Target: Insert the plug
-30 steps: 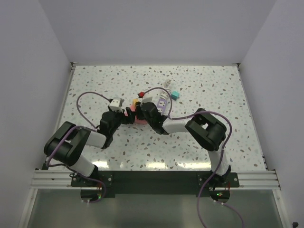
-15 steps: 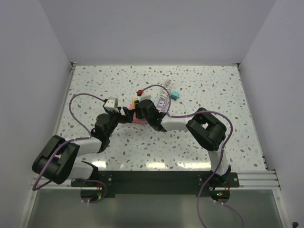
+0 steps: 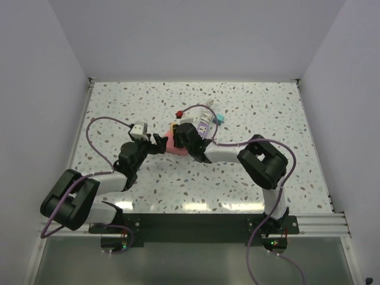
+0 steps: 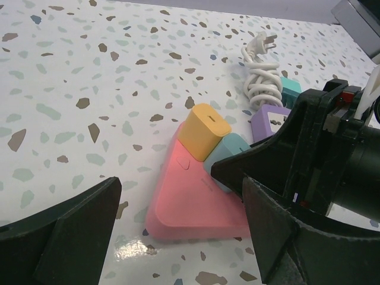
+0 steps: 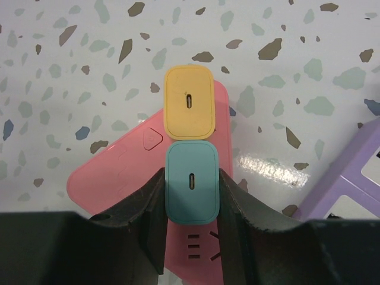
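A pink triangular power strip (image 3: pixel 168 145) lies flat mid-table. A yellow plug (image 5: pixel 189 102) sits in it. Right in front of that, a teal plug (image 5: pixel 191 183) stands upright on the strip (image 5: pixel 116 169), and my right gripper (image 5: pixel 191 178) is shut on its two sides. In the left wrist view the yellow plug (image 4: pixel 205 130) and teal plug (image 4: pixel 230 151) stand side by side on the strip (image 4: pixel 190 199). My left gripper (image 4: pixel 181 185) is open, its fingers (image 4: pixel 83 219) spread to either side of the strip's near corner without touching it.
A purple socket block (image 4: pixel 270 119) lies just behind the strip. Beyond it are a coiled white cable (image 4: pixel 261 77) and a small teal block (image 3: pixel 218 119). A red connector (image 3: pixel 180 114) on a purple lead is on my right gripper. White walls enclose the table.
My left gripper has opened wider and its arm has dropped back towards the near left. The right gripper, the teal plug and the strip have shifted slightly right.
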You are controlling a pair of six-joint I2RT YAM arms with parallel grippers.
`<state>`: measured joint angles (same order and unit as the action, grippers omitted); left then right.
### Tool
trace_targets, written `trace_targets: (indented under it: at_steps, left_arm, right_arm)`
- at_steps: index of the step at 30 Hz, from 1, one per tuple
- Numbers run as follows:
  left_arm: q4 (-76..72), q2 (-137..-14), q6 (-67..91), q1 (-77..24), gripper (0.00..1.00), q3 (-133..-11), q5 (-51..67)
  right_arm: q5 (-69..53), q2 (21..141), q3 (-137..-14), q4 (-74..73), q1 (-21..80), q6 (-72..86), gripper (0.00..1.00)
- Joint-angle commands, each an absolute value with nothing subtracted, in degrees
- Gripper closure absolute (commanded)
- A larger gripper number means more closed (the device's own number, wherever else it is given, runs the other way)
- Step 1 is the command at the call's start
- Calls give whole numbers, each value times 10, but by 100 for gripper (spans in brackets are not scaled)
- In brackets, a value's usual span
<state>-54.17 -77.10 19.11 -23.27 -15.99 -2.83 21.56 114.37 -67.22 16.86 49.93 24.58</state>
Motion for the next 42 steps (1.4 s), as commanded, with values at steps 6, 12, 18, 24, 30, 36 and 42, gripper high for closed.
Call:
trace_targets:
  at_steps: [6, 12, 18, 24, 30, 36, 42]
  left_arm:
    - [-542, -761, 194, -234, 11, -161, -37]
    - [-531, -760, 196, -233, 10, -166, -38]
    - [-526, -757, 194, -234, 9, -166, -41]
    - [-526, -758, 193, -234, 9, -166, -41]
    - [-528, -761, 193, -234, 9, -167, -40]
    - [-528, -762, 192, -234, 9, -166, -40]
    - [-528, -763, 192, -233, 10, -166, -38]
  right_arm:
    - [232, 1150, -631, 11, 483, 235, 99]
    - [210, 1134, -638, 25, 484, 217, 51]
    - [196, 1100, -640, 40, 483, 202, 39]
    - [179, 1050, -618, 60, 484, 192, 35]
    - [136, 992, -590, 84, 484, 183, 27]
    - [115, 957, -574, 105, 465, 188, 24]
    - [144, 958, -606, 76, 382, 207, 28]
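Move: Between the right hand's fingers, a centimetre or so below the hand point, is the teal plug, already on the pink power strip. The strip's middle lies some 2 cm back, 1 cm left and 4 cm lower. The yellow plug stands about 4 cm ahead and 1 cm left; the purple strip's middle is roughly 9 cm right, 1 cm ahead. From the left hand the teal plug is about 5 cm ahead, 7 cm right and 5 cm below. Shifting right a centimetre or so with the teal plug still pinched, the right hand then opens its fingers wide and lets go of the plug. It draws back about 4 cm while easing farther right, rises some 4 cm, and finally swings forward and right above the purple strip, ending about 7 cm right of where it began. ##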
